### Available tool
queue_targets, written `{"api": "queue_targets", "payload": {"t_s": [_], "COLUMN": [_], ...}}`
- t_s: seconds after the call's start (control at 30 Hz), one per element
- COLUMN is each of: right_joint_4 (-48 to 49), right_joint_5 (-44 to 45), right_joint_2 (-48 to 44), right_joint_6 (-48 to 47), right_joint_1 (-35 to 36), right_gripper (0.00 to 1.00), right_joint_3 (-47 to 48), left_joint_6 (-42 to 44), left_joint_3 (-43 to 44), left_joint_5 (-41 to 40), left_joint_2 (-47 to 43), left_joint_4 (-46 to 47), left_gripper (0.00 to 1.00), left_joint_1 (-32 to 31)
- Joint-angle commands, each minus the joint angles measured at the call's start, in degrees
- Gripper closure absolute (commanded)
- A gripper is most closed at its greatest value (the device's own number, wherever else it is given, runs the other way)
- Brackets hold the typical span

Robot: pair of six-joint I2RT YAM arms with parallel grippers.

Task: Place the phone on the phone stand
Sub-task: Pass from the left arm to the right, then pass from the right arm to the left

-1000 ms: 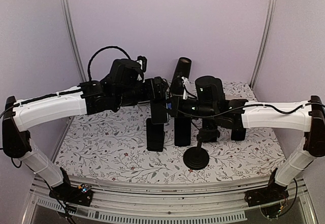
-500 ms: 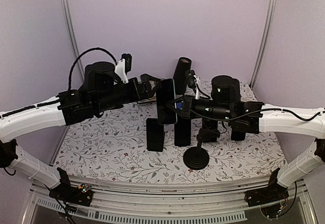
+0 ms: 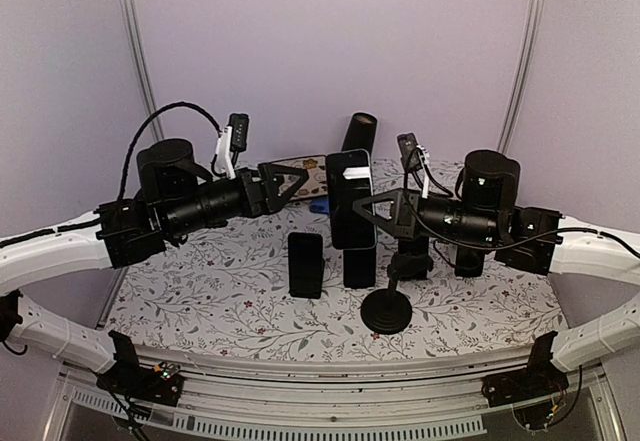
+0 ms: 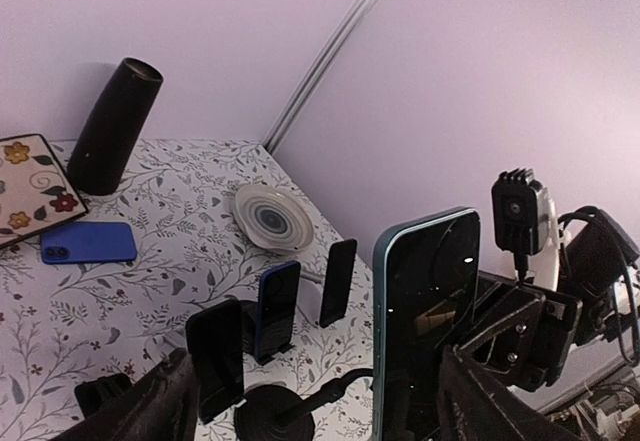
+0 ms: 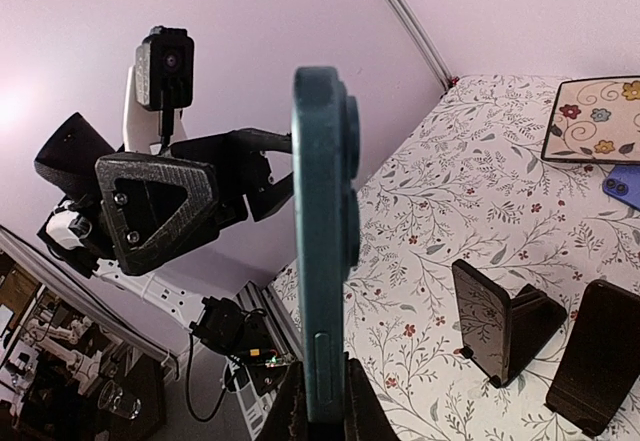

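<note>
A teal-edged phone point(image 3: 351, 199) with a dark screen hangs upright in the air above the middle of the table. My right gripper point(image 3: 368, 208) is shut on it. In the right wrist view the phone point(image 5: 322, 241) stands edge-on, clamped between the fingers point(image 5: 300, 416). My left gripper point(image 3: 296, 182) is open just left of the phone and apart from it. The left wrist view shows the phone's screen point(image 4: 425, 321) ahead of the open jaws. The phone stand point(image 3: 387, 311), a black round base with a bent stem, stands empty below and to the right.
Two dark phones point(image 3: 305, 264) point(image 3: 358, 266) stand propped on the floral cloth under the grippers. At the back are a black cylinder point(image 3: 357, 131), a floral tile point(image 3: 302, 170) and a flat blue phone point(image 4: 88, 242). A white round dish point(image 4: 272, 216) lies further right.
The left gripper has drawn back to the left, away from the phone. The right arm has pulled back to the right with the phone in its grip.
</note>
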Motion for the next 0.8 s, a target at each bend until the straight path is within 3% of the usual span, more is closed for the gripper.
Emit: {"api": "queue_targets", "payload": {"t_s": [0.0, 0.33, 0.77], "right_joint_4": [2.27, 2.65, 5.59], "right_joint_5": [-3.15, -6.58, -15.59], "right_joint_2": [-4.21, -11.11, -15.18], "right_joint_6": [-0.40, -1.46, -4.39], "right_joint_1": [0.32, 0.31, 0.30], "right_gripper": [0.98, 0.98, 0.98], "right_joint_3": [-2.68, -7.88, -10.79], "left_joint_6": [2.25, 2.37, 3.39], "left_joint_3": [-1.86, -4.07, 1.03], "left_joint_5": [8.08, 21.40, 27.86], "left_joint_2": [0.00, 2.35, 9.71], "left_joint_4": [5.90, 14.94, 17.48], "left_gripper": [0.21, 0.33, 0.40], "left_joint_1": [-0.67, -1.10, -5.74]}}
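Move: The right hand already grips the phone by its edge; the empty phone stand is about 3 cm back, 7 cm right and 25 cm below that hand, with the middle standing phone some 5 cm ahead, straight below. From the open left hand, the held phone is about 3 cm back and 11 cm right, nearly level; the left standing phone is 2 cm back, 28 cm below, neither left nor right. Right carries the phone 6 cm back and right; left follows some 10 cm, turning clockwise, fingers narrowing. ##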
